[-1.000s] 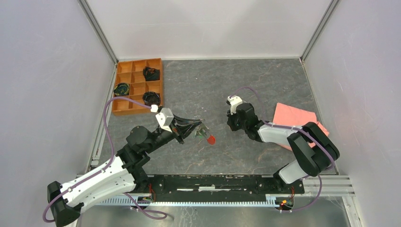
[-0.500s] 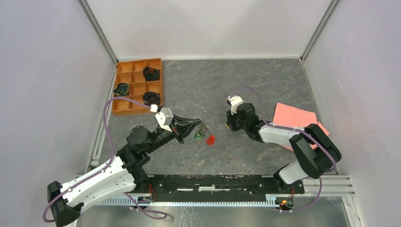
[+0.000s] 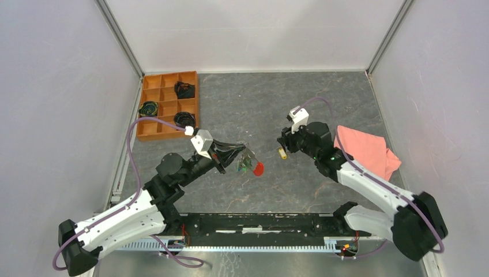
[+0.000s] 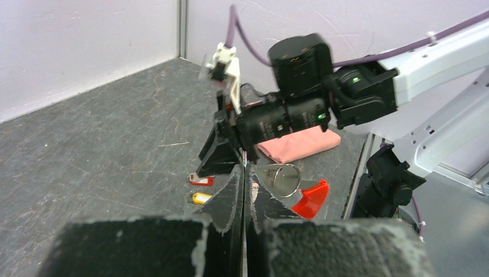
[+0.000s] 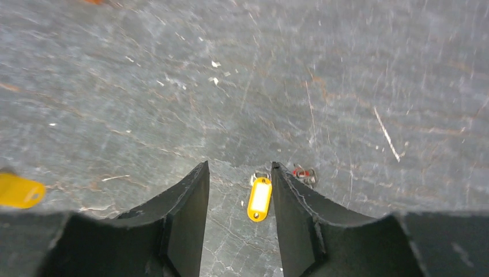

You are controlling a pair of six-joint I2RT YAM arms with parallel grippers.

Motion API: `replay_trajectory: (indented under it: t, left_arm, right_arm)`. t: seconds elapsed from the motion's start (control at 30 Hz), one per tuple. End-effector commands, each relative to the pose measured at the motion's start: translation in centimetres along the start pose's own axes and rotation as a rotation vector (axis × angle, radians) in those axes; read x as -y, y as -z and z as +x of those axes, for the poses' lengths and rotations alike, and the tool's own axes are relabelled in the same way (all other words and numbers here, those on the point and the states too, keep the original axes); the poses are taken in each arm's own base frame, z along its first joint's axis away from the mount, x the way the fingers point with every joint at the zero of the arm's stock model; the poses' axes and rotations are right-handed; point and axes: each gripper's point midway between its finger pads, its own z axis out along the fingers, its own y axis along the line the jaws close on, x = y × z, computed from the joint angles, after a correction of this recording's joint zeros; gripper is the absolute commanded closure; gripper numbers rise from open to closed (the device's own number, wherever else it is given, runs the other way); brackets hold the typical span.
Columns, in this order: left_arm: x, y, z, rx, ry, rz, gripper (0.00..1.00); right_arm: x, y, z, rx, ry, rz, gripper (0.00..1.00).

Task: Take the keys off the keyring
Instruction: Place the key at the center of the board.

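My left gripper (image 3: 247,151) is shut on the keyring (image 3: 251,164) and holds it above the table. In the left wrist view the thin metal ring (image 4: 286,179) and its red strap (image 4: 312,199) stick out to the right of my closed left gripper (image 4: 244,170). Green keys (image 3: 244,167) hang from the ring. My right gripper (image 3: 282,148) hovers open over a loose yellow key (image 3: 282,153). In the right wrist view that yellow key (image 5: 260,198) lies flat on the table between the parted fingers of my right gripper (image 5: 239,168). A red key (image 5: 303,172) lies just beyond it.
An orange compartment tray (image 3: 168,130) with dark coiled items stands at the back left. A pink cloth (image 3: 364,151) lies at the right, behind my right arm. Another yellow piece (image 5: 17,191) shows at the left edge of the right wrist view.
My right gripper has opened and lifted, leaving the yellow key on the table; it has stayed over about the same spot. My left gripper has stayed put, holding the keyring.
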Motion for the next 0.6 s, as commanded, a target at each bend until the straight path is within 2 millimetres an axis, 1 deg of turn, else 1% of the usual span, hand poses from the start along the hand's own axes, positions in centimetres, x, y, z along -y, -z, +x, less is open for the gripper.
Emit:
replay_trajectory:
  t: [0.0, 0.07, 0.17, 0.3, 0.43, 0.5, 0.57]
  left_arm:
    - [-0.1, -0.2, -1.4, 0.069, 0.045, -0.017, 0.98]
    - [-0.3, -0.3, -1.2, 0.066, 0.047, -0.025, 0.98]
    - [-0.5, -0.2, -0.9, 0.064, 0.049, -0.037, 0.98]
    - [-0.8, -0.1, -0.5, 0.060, 0.046, -0.051, 0.98]
    - [-1.0, -0.3, -0.2, 0.054, 0.044, -0.058, 0.98]
    - [-1.0, -0.4, -0.1, 0.054, 0.045, -0.057, 0.98]
    - [-1.0, -0.5, 0.1, 0.049, 0.048, -0.057, 0.98]
  right_arm:
    - [-2.1, 2.9, -5.8, 0.133, 0.074, -0.116, 0.50]
    - [-3.3, 4.2, -7.5, 0.164, 0.090, -0.172, 0.50]
    - [-5.2, 6.1, -9.0, 0.178, 0.114, -0.236, 0.51]
    - [-6.7, 8.1, -10.8, 0.177, 0.130, -0.274, 0.52]
    - [-8.9, 9.6, -12.8, 0.196, 0.157, -0.342, 0.53]
    - [-10.0, 10.0, -13.5, 0.193, 0.170, -0.370, 0.53]
    - [-11.3, 10.2, -13.7, 0.169, 0.184, -0.398, 0.54]
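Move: The keyring with its remaining tags hangs from the left fingers, its middle about 4 cm below that hand, 1 cm back and 3 cm to its right. From the right hand it lies some 13 cm back, 10 cm to the left and 12 cm up. The yellow-tagged key lies on the board 12 cm under the right hand and 1 cm ahead; the red-tagged key is 3 cm farther out than the yellow one and 3 cm to its right. The yellow-tagged key, already let go, is left behind as the empty right hand climbs about 15 cm, drawing back and then increasingly left towards the hanging keyring. On the way it swings counter-clockwise some 20 degrees and its fingertips tip up a little, the fingers staying half open. The left hand keeps its pinch on the ring and sinks a few centimetres. ##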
